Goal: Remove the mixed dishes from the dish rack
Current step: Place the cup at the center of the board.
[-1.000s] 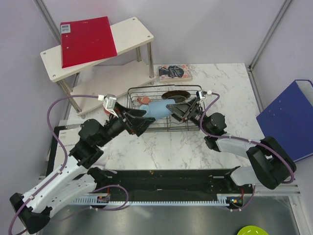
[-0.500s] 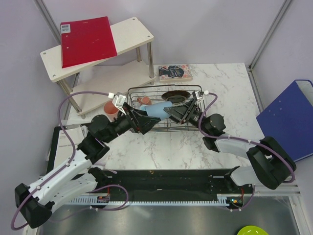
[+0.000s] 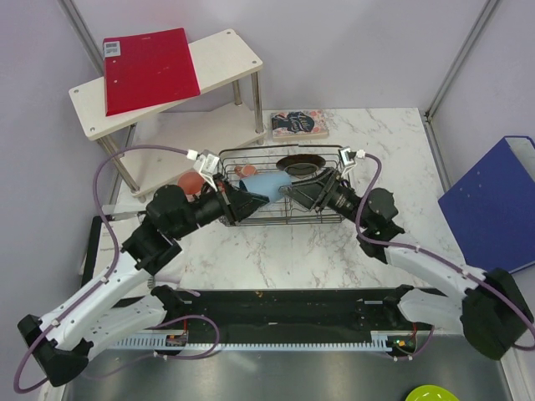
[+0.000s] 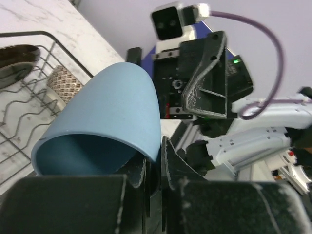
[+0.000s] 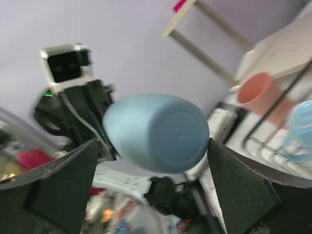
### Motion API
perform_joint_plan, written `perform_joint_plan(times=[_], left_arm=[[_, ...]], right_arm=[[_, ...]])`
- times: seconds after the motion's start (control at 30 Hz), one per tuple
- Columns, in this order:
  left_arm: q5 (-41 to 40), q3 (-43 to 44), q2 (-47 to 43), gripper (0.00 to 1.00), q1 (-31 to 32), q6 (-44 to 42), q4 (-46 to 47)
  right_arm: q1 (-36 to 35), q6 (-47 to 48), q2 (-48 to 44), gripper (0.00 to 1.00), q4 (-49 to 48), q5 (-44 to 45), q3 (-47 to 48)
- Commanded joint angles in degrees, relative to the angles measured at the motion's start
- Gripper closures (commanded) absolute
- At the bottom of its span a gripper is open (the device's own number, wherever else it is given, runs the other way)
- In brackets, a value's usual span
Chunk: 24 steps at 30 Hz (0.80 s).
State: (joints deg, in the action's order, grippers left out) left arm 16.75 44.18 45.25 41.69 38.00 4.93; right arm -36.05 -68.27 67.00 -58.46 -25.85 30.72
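Observation:
A blue cup [image 3: 269, 183] lies on its side in the air over the dark wire dish rack [image 3: 330, 219]. My left gripper [image 3: 247, 198] is shut on its rim [image 4: 146, 151], one finger inside the mouth and one outside. From the right, my right gripper [image 3: 299, 190] faces the cup's base [image 5: 156, 131], open, with a finger standing off to each side. A dark red-brown plate [image 3: 301, 163] rests in the rack's back row. A salmon-pink tumbler [image 3: 191, 181] stands just left of the rack. A light-blue mug [image 5: 300, 126] shows at the right wrist view's edge.
A white two-tier shelf [image 3: 226, 50] with a red folder [image 3: 150, 67] stands at the back left. A book [image 3: 298, 124] lies behind the rack. A blue binder [image 3: 493, 200] is at the right. A lime-green dish [image 3: 430, 393] sits at the bottom right.
My left gripper reached in and closed on the blue cup's rim. My right gripper let go of the cup and opened wide. The cup has shifted slightly left.

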Motion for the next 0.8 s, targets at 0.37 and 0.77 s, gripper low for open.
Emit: perform_joint_plan(times=[0.37,0.77], left_arm=[[-16.1,34.9,16.8,0.98,0.1,-18.9,-72.0],[-24.7,29.6,26.7,0.98,21.0,-13.0,-76.7]], right_arm=[[-0.4,37.6,-17.3,0.02,68.9,37.9,15.4],[-0.4,37.9,-18.1,0.01,69.9,36.5,12.3]])
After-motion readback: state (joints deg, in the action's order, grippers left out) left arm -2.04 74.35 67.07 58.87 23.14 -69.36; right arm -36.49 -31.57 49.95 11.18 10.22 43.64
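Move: The left hand already pinches the blue cup's rim; the counter strip before the rack, apparently its goal, lies some 32 cm below, 3 ahead and 3 left. From that hand the blue mug is about 18 ahead, 4 left, the pink cup 23 ahead, 20 left, both some 27 below. From the opened right hand the strip lies roughly 11 left, 1 back and 31 below. Left carries the still-pinched cup about 13 cm down and back towards the counter, rolling; open right withdraws rightward. ##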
